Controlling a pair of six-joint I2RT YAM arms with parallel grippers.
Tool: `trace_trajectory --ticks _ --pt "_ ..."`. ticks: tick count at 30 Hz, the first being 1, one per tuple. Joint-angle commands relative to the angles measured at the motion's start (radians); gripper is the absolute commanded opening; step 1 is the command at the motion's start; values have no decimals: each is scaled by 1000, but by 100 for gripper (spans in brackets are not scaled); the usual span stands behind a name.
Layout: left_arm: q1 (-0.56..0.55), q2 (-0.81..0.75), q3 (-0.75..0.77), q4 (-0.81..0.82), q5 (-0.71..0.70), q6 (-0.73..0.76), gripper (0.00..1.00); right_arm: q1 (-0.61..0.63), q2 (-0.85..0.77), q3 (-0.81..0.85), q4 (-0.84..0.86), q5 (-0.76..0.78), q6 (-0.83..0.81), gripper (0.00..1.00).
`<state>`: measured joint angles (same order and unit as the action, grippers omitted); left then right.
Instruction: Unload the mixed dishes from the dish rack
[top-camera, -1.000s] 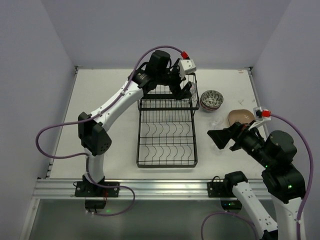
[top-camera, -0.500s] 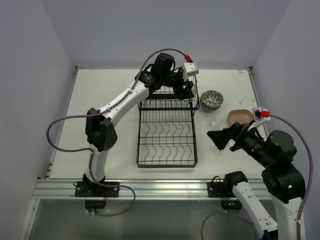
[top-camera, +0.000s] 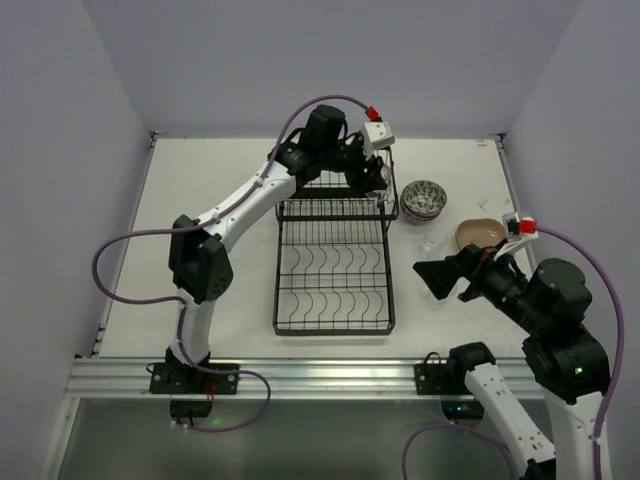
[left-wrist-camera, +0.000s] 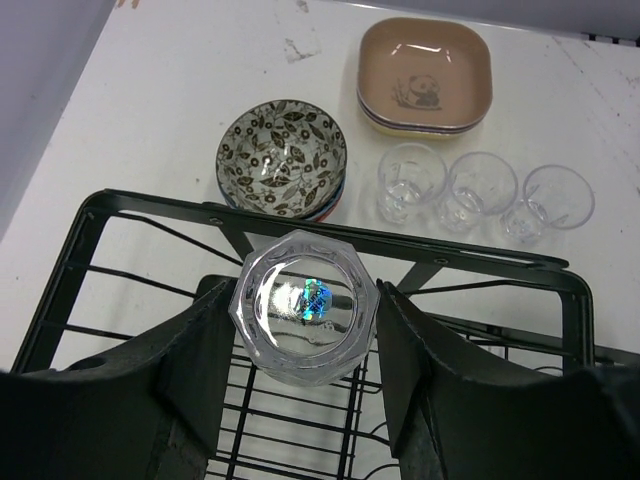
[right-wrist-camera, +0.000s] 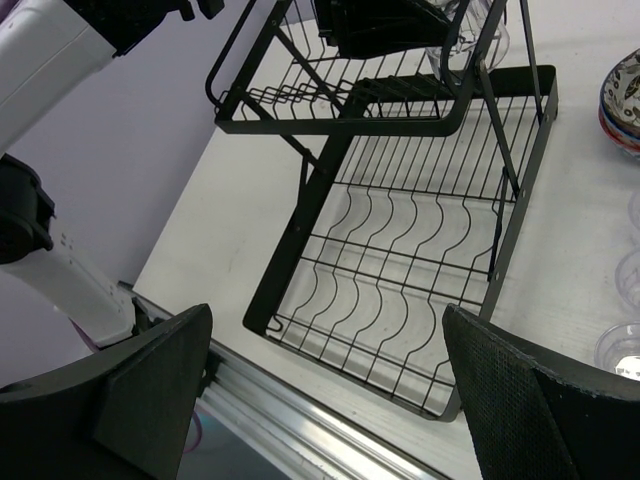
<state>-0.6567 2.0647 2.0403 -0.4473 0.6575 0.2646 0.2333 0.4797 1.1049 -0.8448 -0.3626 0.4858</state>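
The black wire dish rack stands mid-table. An upturned clear glass cup sits at the right end of its raised shelf. My left gripper reaches over that shelf, and its fingers press both sides of the cup. My right gripper hangs open, holding nothing, over the table, right of the rack in the top view. Stacked patterned bowls, stacked plates with a tan one on top and three clear cups rest on the table.
The bowls, plates and cups crowd the table right of the rack, close to my right arm. White walls enclose the table on three sides. An aluminium rail runs along the near edge.
My left arm swung its wrist in over the raised shelf and its jaws narrowed onto the glass cup. The right arm has not moved.
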Motion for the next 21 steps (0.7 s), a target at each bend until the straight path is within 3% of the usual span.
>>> trace_trajectory --ticks 1,10,15,18,19,21 --pt "6 -124 -38 116 -83 -51 0 -5 17 10 15 -24 -16 99" --pt "6 -388 -236 419 -324 -244 0 -5 2 3 72 11 26 99" --pt "6 -538 -363 581 -329 -460 0 -3 -39 -25 159 -7 98 99" --pt "3 -667 -549 738 -280 -704 0 -5 -88 -97 352 -151 195 99" --pt "3 -740 -615 807 -256 -781 0 -5 -101 -123 497 -201 235 99" --pt "2 -807 -816 1017 -239 -983 0 -5 -95 -199 660 -341 394 99"
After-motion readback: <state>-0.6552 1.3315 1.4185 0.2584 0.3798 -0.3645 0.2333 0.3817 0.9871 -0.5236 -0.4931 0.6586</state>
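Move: The left gripper is already closed on the last glass, which stands between its fingers in the right end of the rack's upper tier; the tier's middle is some 9 cm to the left. The row of unloaded glasses stands on the table about 10 cm back, 17 cm right and 20 cm lower, the bowl stack about 9 cm ahead, 15 cm right and as low. From the open right hand, the held glass is roughly 24 cm ahead, 8 cm left and 7 cm lower. Keeping its pinch on the glass, the left hand lifts it quickly out of the upper tier, some 23 cm up, drawing about 10 cm left and, in the second half, about 10 cm back over the rack. The wrist tips the fingers up about 40 degrees and swings somewhat counter-clockwise. Late on, the open right hand starts up about 5 cm and slightly left, tilting upward. ##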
